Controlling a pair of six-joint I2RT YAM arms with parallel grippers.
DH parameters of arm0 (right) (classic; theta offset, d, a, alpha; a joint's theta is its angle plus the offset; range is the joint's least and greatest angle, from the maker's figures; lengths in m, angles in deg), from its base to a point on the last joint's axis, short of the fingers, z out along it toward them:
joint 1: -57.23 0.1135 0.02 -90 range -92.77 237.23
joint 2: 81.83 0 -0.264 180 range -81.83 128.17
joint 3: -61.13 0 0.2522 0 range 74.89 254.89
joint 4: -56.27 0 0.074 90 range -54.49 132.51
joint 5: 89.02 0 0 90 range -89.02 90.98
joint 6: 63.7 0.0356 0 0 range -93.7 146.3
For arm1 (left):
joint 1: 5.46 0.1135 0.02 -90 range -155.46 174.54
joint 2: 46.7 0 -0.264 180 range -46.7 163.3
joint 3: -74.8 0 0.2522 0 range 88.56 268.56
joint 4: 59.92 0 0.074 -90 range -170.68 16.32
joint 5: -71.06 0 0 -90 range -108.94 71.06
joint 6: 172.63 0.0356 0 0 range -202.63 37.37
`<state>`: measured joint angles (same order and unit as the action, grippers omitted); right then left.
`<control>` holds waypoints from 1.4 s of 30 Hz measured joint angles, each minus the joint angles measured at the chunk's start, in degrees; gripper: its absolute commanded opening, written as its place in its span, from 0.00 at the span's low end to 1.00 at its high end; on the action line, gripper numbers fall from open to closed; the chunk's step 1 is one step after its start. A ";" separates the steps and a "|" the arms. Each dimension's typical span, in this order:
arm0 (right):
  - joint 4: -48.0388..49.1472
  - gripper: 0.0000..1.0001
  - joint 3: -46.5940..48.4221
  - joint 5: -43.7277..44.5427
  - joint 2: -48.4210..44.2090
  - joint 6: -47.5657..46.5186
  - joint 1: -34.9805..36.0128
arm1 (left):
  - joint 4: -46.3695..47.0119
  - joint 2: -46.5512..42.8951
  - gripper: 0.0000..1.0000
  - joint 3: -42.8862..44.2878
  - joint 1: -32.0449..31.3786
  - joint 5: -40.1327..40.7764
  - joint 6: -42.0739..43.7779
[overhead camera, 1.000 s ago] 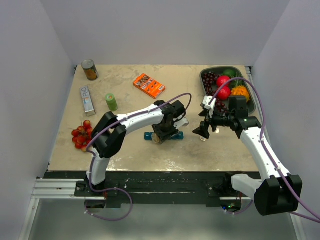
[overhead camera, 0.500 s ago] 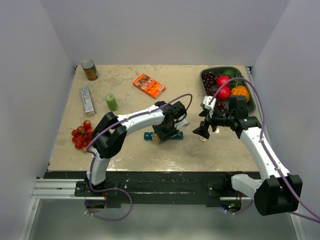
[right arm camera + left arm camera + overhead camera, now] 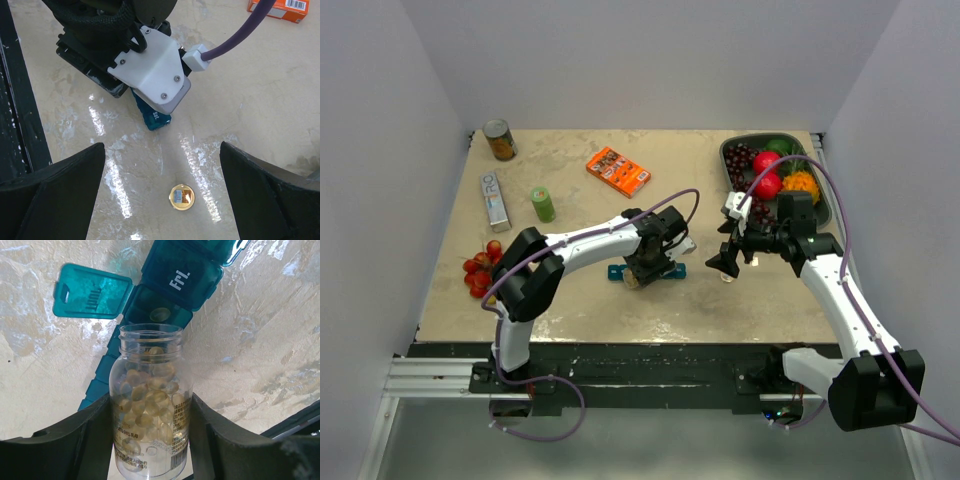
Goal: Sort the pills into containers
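My left gripper (image 3: 150, 412) is shut on a clear pill bottle (image 3: 150, 365) partly full of yellowish softgel pills (image 3: 145, 390). The bottle's open mouth is tipped over the teal containers (image 3: 182, 275), a long strip of lidded compartments. One lid (image 3: 90, 292) stands flipped open, and a single pill (image 3: 160, 315) lies in that compartment next to the one marked "Fri.". From above, my left gripper (image 3: 645, 262) covers the middle of the containers (image 3: 618, 271). My right gripper (image 3: 725, 262) hangs open to the right, holding nothing, above a small gold cap (image 3: 181, 197).
An orange box (image 3: 618, 171), a green cylinder (image 3: 542, 204), a tin can (image 3: 500, 140) and a silver box (image 3: 495, 200) stand at the back left. Cherry tomatoes (image 3: 483, 270) lie at the left edge. A dark fruit tray (image 3: 728, 145) sits at the back right.
The left arm's elbow has shifted slightly left while the bottle stays over the containers. The right arm has not moved.
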<state>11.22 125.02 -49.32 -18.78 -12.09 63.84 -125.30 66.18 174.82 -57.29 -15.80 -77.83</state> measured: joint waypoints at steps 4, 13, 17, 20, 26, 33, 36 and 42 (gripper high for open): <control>0.00 0.99 0.00 0.09 0.00 0.00 0.00 | 1.84 -1.44 0.00 -1.99 0.00 0.22 -0.70; 0.00 0.99 0.00 0.26 0.00 0.00 0.00 | 10.34 -10.34 0.00 -10.95 0.02 0.35 -1.38; 0.00 0.99 0.00 0.35 0.15 -0.02 0.00 | 18.64 -21.05 0.00 -20.65 0.37 -0.28 -2.34; -0.02 0.99 0.00 0.44 0.39 -0.02 0.00 | 30.56 -35.58 0.00 -32.33 2.51 -4.28 -3.78; 0.00 0.99 0.00 1.22 0.44 -0.02 0.00 | 59.91 -67.76 0.00 -52.24 8.41 -12.41 -7.61; 0.02 0.99 0.00 1.38 0.61 -0.02 0.00 | 86.49 -79.45 0.00 -65.35 8.59 -19.04 -13.79; 0.02 0.99 0.00 1.38 0.94 -0.02 0.00 | 89.35 -76.91 0.00 -66.47 8.61 -20.57 -14.95; 0.00 0.99 0.00 1.42 1.11 -0.02 0.00 | 83.97 -69.02 0.00 -64.37 9.07 -21.16 -14.84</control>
<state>11.22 125.02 -47.90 -17.67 -12.12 63.84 -41.32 -2.84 110.45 -48.22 -36.96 -92.67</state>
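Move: The left hand holds the pill bottle tipped over, its mouth by the pill box's open Thursday compartment, which lies about 4 cm to the hand's right, 2 cm ahead and 3 cm below. On the table the loose cap is roughly 18 cm to the right, level with the hand; the orange box is some 26 cm ahead and 5 cm left. From the idle right hand the compartment is about 13 cm left, 1 cm ahead and 17 cm below. Upward, slowly at first and then fast, the left hand carries the bottle off the pill box, rising about 27 cm while drawing back and slightly left, then sinks some 5 cm, easing a little forward and right. On the way up the wrist swings nearly 90 degrees, from fingers down to fingers pointing right and forward, turning the bottle mouth-up; the grip stays closed on it. ##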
